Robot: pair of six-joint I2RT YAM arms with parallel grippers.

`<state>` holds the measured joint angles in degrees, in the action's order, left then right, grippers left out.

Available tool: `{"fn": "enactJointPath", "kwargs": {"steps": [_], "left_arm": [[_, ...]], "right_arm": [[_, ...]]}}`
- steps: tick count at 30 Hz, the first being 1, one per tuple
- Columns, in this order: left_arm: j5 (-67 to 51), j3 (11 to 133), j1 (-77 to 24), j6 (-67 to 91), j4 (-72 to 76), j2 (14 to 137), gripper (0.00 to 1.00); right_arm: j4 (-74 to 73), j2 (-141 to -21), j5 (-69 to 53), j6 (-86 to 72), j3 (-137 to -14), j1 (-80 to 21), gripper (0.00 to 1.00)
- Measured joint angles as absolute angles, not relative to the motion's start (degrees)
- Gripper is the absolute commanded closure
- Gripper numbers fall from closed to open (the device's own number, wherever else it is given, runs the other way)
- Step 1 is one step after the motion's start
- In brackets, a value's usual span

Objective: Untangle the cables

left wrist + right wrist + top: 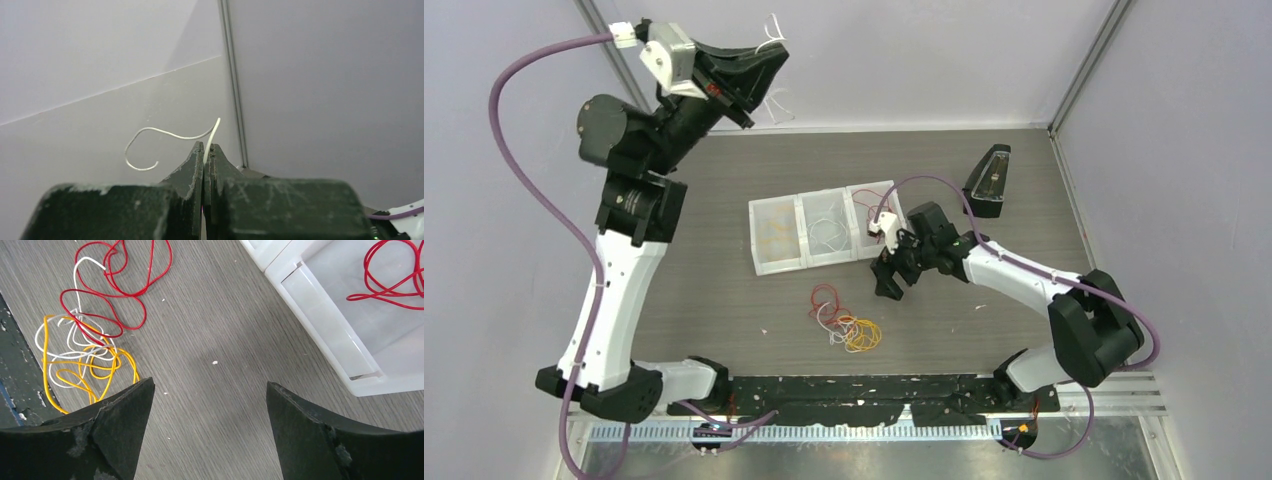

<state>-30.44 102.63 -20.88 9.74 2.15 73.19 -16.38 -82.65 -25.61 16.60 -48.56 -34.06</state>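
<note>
A tangled bunch of red, white and yellow-orange cables (849,320) lies on the table, near the front middle. It shows at the upper left of the right wrist view (90,330). My right gripper (889,285) hovers open and empty just right of the bunch, its jaws (210,385) wide apart over bare table. My left gripper (774,45) is raised high at the back left, shut on one white cable (165,132) that curls out past the fingertips. A white three-compartment tray (779,268) holds yellow, white and red cables (395,275) in separate compartments.
A black wedge-shaped object (989,180) stands at the back right of the table. A black strip (874,385) runs along the near edge between the arm bases. Grey walls close the back and sides. The tray's wall (320,320) is close to my right gripper.
</note>
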Motion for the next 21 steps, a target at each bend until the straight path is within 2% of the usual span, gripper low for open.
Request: {"fn": "enactJointPath", "kwargs": {"steps": [5, 15, 21], "left_arm": [[-29.0, 101.2, -20.9, 5.8, 3.5, 77.6, 1.00], [-30.7, 88.4, -20.9, 1.8, 3.6, 85.6, 1.00], [-31.6, 87.6, -20.9, 1.0, 4.0, 88.0, 1.00]], "right_arm": [[-17.5, -82.1, -26.5, 15.9, -50.0, -32.8, 0.12], [-18.3, -81.3, -27.4, 15.8, -50.7, -30.5, 0.12], [-18.2, -81.3, -27.5, 15.6, -50.7, -29.0, 0.11]]}}
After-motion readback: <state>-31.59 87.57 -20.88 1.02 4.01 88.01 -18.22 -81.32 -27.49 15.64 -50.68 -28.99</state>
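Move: The left gripper, high up and shut on the white cable, has the tray's middle compartment about 15 cm ahead, 3 cm to its right and some 60 cm below. At about the same level, the red cable's compartment is 17 cm ahead and 13 cm right, and the remaining tangle 10 cm back and 7 cm right. From the open right gripper, the middle compartment lies roughly 18 cm ahead, 14 cm left and 6 cm below. Bring the left gripper down about 20 cm and forward some 13 cm, drifting a little right, towards the tray, slowing at the end. Tip the upward-pointing fingers down until nearly level, and keep them shut on the white cable. Let the right gripper ease a couple of centimetres forward and up, jaws open, touching nothing. ##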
